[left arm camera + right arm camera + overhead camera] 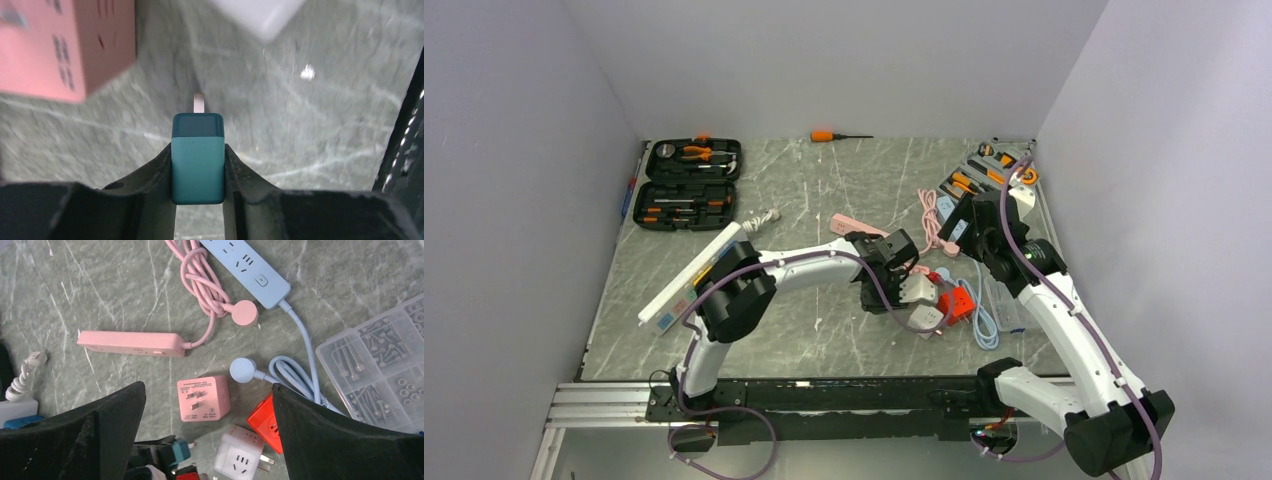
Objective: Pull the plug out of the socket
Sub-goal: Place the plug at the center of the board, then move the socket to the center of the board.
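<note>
My left gripper (pixel 197 150) is shut on a teal plug (pixel 197 165), held a little above the marble table. The plug's metal prong (pixel 199 103) sticks out bare, clear of any socket. A pink cube socket (pixel 60 45) lies ahead to the left and a white cube socket (pixel 255 15) ahead at the top. From the right wrist, the teal plug (pixel 181 451) shows in the left fingers, in front of the pink cube (pixel 203 399) and left of the white cube (pixel 240 457). My right gripper (pixel 207 390) hangs open above them, holding nothing.
A red socket block (pixel 262 422), a pink power strip (pixel 130 344) with coiled cord, a blue strip (pixel 245 265) and its cable lie around. A clear parts box (pixel 380 365) sits right. A black tool case (pixel 686 183) and a screwdriver (pixel 834 135) are at the back.
</note>
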Controlling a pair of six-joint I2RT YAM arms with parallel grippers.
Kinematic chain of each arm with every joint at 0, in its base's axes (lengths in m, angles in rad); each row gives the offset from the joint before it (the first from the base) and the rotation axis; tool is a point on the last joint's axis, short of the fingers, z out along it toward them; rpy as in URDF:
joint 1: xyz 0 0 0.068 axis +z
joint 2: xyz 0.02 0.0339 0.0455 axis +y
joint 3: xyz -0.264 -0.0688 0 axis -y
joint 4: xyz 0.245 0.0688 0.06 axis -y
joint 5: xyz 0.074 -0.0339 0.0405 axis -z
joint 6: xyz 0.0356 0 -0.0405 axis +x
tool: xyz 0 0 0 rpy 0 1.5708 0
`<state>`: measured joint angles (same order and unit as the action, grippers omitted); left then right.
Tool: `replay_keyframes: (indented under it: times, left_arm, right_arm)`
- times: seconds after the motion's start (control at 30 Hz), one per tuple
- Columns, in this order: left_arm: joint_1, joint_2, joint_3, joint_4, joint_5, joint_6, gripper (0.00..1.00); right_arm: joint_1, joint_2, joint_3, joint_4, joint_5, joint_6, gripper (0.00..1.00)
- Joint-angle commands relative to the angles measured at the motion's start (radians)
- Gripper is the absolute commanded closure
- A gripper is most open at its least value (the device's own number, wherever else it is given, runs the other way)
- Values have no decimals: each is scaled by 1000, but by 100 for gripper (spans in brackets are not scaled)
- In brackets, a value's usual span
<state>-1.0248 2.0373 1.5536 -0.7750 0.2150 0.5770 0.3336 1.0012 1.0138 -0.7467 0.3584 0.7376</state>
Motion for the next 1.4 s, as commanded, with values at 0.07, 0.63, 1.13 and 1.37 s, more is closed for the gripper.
replay_keyframes:
  times: [0.07, 0.63, 1.13, 1.37]
  left_arm:
    - [-41, 70, 99, 96, 54, -78, 100]
    - [-47, 50, 123, 117, 205, -192, 2]
    - [215, -312, 337, -314, 62, -220, 1]
    - [413, -690, -11, -192, -165, -150, 1]
  right_arm:
    - [-16, -28, -8, 33, 5, 2, 3]
    - [-42, -32, -21, 53, -27, -13, 0]
    - [-38, 14, 39, 103, -93, -50, 0]
    - [105, 115, 93, 140, -61, -85, 0]
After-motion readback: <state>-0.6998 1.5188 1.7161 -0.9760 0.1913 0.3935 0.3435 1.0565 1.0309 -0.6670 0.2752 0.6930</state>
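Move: The teal plug is already pinched in the left fingers, just above the table; its place to land is bare board about 7 cm to the right and 2 cm back, 1 cm lower. Beside that spot, the white plug stands some 13 cm right of the left hand and 2 cm back, the pink plug about 10 cm right and 7 cm ahead. From the raised right hand the teal plug is about 20 cm left, 8 cm back and 18 cm below. The teal plug, still pinched by the left hand, is carried about 7 cm right towards the white plug, drawing slightly back and sinking a centimetre; then the fingers open wide and let go of it. The empty left hand climbs some 25 cm, swinging left and forward away from the plugs and turning counter-clockwise. The open right hand hovers, drifting a couple of centimetres left and forward at the end. ##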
